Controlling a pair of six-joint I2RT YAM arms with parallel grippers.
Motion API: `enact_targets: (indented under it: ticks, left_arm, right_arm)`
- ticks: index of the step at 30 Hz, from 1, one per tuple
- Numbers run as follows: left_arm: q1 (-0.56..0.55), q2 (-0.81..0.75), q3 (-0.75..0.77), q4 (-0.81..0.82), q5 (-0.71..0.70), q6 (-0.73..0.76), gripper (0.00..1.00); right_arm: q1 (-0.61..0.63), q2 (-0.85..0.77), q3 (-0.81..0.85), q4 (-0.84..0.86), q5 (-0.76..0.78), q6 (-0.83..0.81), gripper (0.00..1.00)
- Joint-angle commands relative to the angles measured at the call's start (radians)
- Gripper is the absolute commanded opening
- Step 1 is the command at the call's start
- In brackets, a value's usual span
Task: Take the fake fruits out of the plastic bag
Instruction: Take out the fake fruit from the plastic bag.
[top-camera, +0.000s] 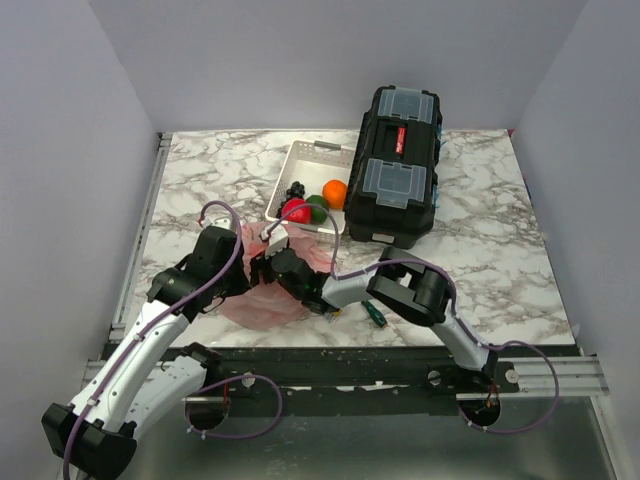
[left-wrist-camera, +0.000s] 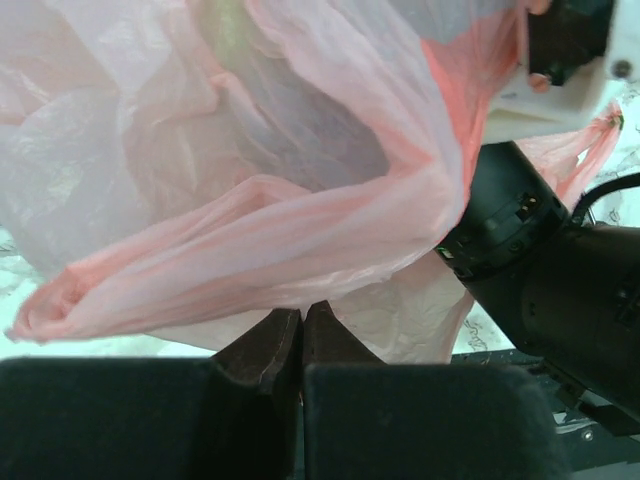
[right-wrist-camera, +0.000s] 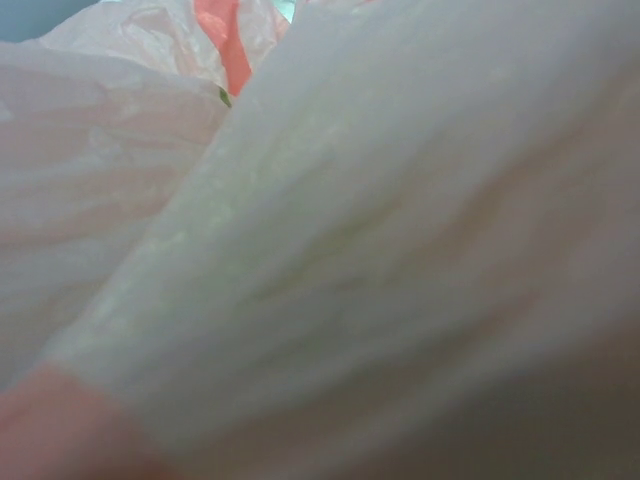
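The pink plastic bag (top-camera: 262, 297) lies crumpled on the marble between my two arms. My left gripper (left-wrist-camera: 302, 314) is shut on a fold of the plastic bag (left-wrist-camera: 250, 200) at its lower edge. A pale green tint (left-wrist-camera: 228, 30) shows through the film near the top. My right gripper (top-camera: 271, 262) reaches into the bag's mouth, and its fingers are hidden. Bag film (right-wrist-camera: 350, 250) fills the right wrist view. A red fruit (top-camera: 296, 210), a dark green fruit (top-camera: 318, 209) and an orange fruit (top-camera: 335, 193) sit in the white tray (top-camera: 300, 158).
A cluster of black grapes (top-camera: 296, 189) lies in the tray beside the fruits. A black toolbox (top-camera: 395, 165) stands right of the tray. A small green object (top-camera: 375, 314) lies by the right arm's elbow. The right arm's black wrist (left-wrist-camera: 540, 260) crowds the bag.
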Motion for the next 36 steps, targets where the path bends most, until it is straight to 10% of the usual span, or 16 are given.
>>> enact_targets:
  ticks: [1,16,36]
  left_arm:
    - [-0.003,0.007,-0.008,0.010,0.013,0.011,0.00]
    - [-0.002,0.105,0.049,0.037,-0.035,0.091,0.00]
    - [0.101,0.072,0.060,0.038,-0.583,0.094,0.00]
  right_arm:
    - [-0.008,-0.078,-0.078,0.027,0.075,-0.039,0.51]
    - [-0.008,-0.354,-0.282,-0.016,-0.106,0.003,0.16]
    - [-0.008,-0.785,-0.431,-0.154,-0.053,-0.010,0.01]
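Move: The right hand is in the bag with its fingers already closed on the green apple, right at its hand point. The white basket's middle lies about 26 cm ahead and 17 cm to the right; in it the red fruit is roughly 20 cm ahead and 12 cm right, the dark green fruit 20 ahead and 19 right, all nearly level. From the left hand, the apple is some 12 cm straight ahead and 9 cm below. The right hand keeps its grip on the green apple and draws it out of the bag, first sliding right, then mostly climbing, some 16 cm up, 9 cm right and 6 cm back in all. The left hand, still shut on the bag's rim, dips slightly, then sweeps about 8 cm left and 5 cm forward, its fingertips rolling roughly 25 degrees to the left, pulling the plastic away. ##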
